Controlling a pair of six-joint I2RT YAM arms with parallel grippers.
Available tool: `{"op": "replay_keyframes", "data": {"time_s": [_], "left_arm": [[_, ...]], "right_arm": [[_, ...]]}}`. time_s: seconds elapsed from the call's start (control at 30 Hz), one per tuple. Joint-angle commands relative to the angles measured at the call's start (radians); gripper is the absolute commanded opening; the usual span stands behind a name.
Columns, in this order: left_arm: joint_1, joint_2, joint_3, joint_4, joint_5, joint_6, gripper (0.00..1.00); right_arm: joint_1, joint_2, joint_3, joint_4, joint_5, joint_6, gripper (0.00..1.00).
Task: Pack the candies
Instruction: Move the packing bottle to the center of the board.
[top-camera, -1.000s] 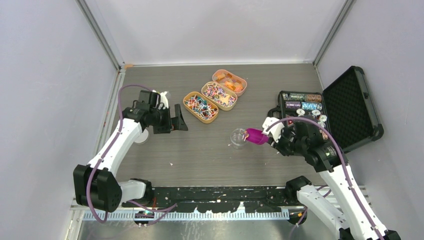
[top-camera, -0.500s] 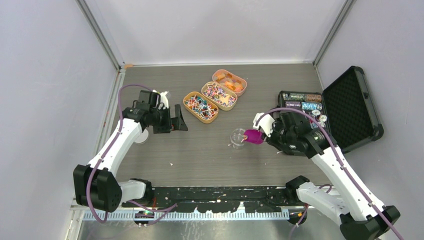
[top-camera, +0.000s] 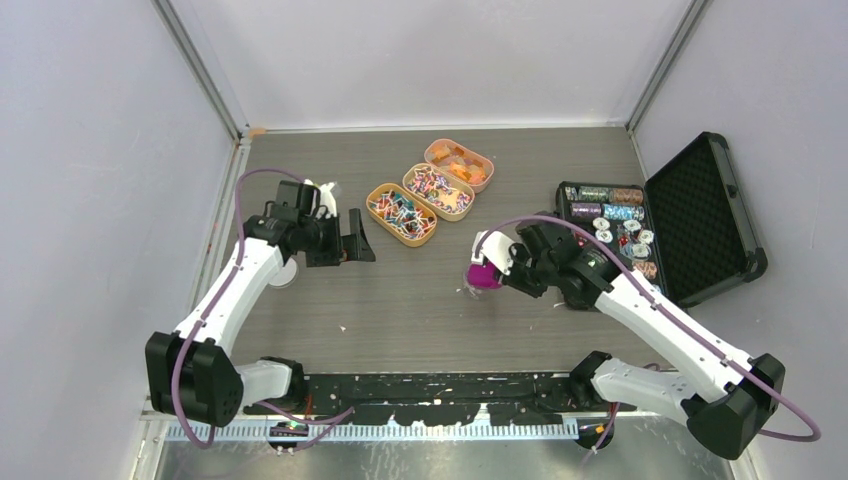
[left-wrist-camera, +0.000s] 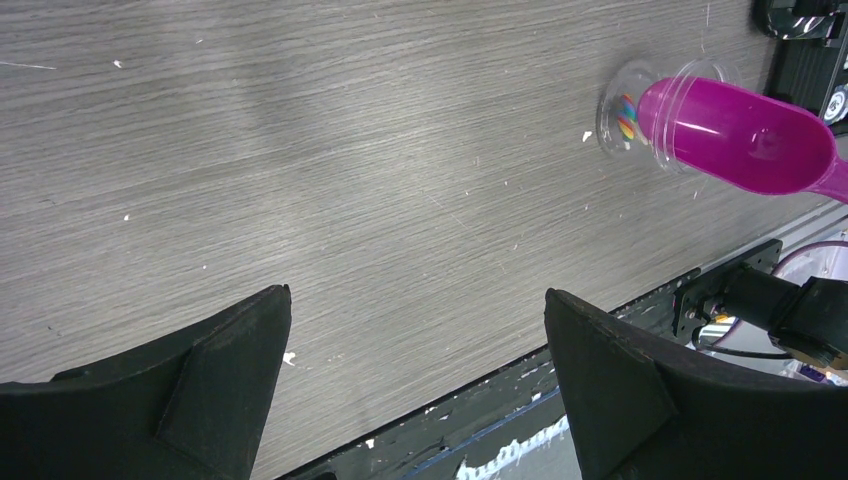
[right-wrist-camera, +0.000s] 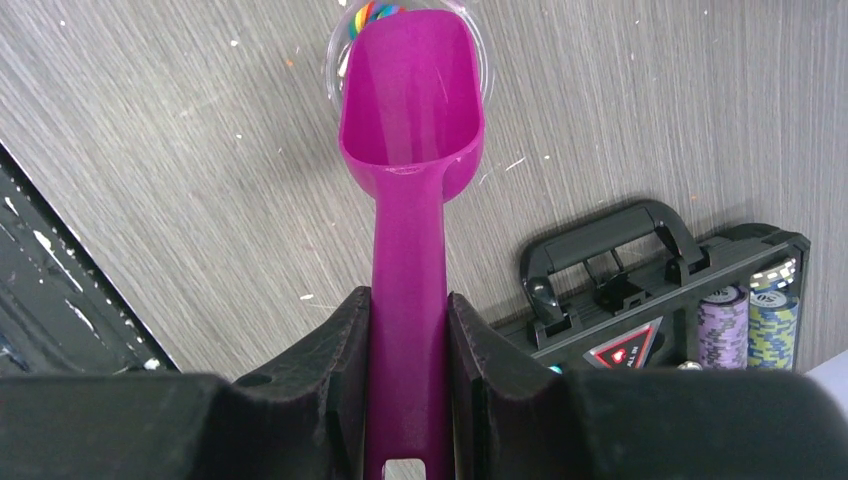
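Candies (top-camera: 400, 213) fill three tan oval trays at the back centre. My right gripper (right-wrist-camera: 408, 310) is shut on the handle of a magenta scoop (right-wrist-camera: 410, 100). The scoop's mouth is tipped over a small clear cup (right-wrist-camera: 338, 62), where a few coloured candies (right-wrist-camera: 372, 12) show at the bottom. From above, the scoop (top-camera: 485, 275) covers most of the cup. The left wrist view shows the cup (left-wrist-camera: 622, 112) and scoop (left-wrist-camera: 740, 135) at the far right. My left gripper (left-wrist-camera: 415, 300) hangs open and empty left of the trays, and from above that gripper (top-camera: 355, 240) points right.
An open black case (top-camera: 700, 215) with rows of poker chips (top-camera: 605, 212) lies at the right, its handle (right-wrist-camera: 610, 245) close to my right fingers. A white round object (top-camera: 285, 275) sits under the left arm. A dark rail (top-camera: 430, 385) runs along the near edge.
My right arm has swung left and carried the scoop from beside the cup to over it, mouth tipped down. The left arm has not moved.
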Motion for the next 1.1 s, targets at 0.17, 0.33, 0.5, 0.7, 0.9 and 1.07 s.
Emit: {"op": "replay_keyframes", "data": {"time_s": [0.17, 0.33, 0.5, 0.7, 0.9, 1.07], "left_arm": [[0.002, -0.035, 0.006, 0.001, -0.011, 0.012, 1.00], [0.002, -0.034, 0.007, -0.002, -0.026, 0.012, 1.00], [0.001, -0.032, 0.008, -0.007, -0.045, 0.012, 1.00], [0.002, -0.028, 0.012, -0.017, -0.079, 0.014, 1.00], [0.003, -0.018, 0.020, -0.038, -0.148, 0.024, 1.00], [0.005, -0.007, 0.071, -0.043, -0.168, 0.012, 1.00]], "right_arm": [[0.013, 0.011, 0.023, 0.159, -0.063, 0.050, 0.00], [0.025, 0.039, 0.021, 0.208, -0.109, 0.074, 0.00], [0.056, 0.084, 0.027, 0.243, -0.130, 0.084, 0.00], [0.082, 0.102, 0.047, 0.286, -0.151, 0.109, 0.00], [0.083, 0.084, 0.044, 0.258, -0.134, 0.111, 0.01], [0.082, 0.042, 0.100, 0.212, -0.075, 0.122, 0.01]]}}
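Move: The packing bottle stands about 7 cm to the left of the right hand, 3 cm ahead and 10 cm below, with the bowl of the held scoop already in its mouth. From the bottle, the front candy box lies some 15 cm left and 13 cm farther out, the middle candy box 9 cm left and 18 cm farther out, and the chip case 25 cm right and 7 cm farther out. From the left hand, the bottle lies about 23 cm right, 2 cm back and 11 cm below. Keeping its grip on the scoop handle, with the bowl still in the bottle's mouth, the right hand sweeps about 7 cm to its left, away from the chip case, pushing the bottle along with the bowl. It goes only about a centimetre forward, lifts slightly and settles back, its fingertips swinging some 10 degrees to the left, and all but stops shortly before the end. ##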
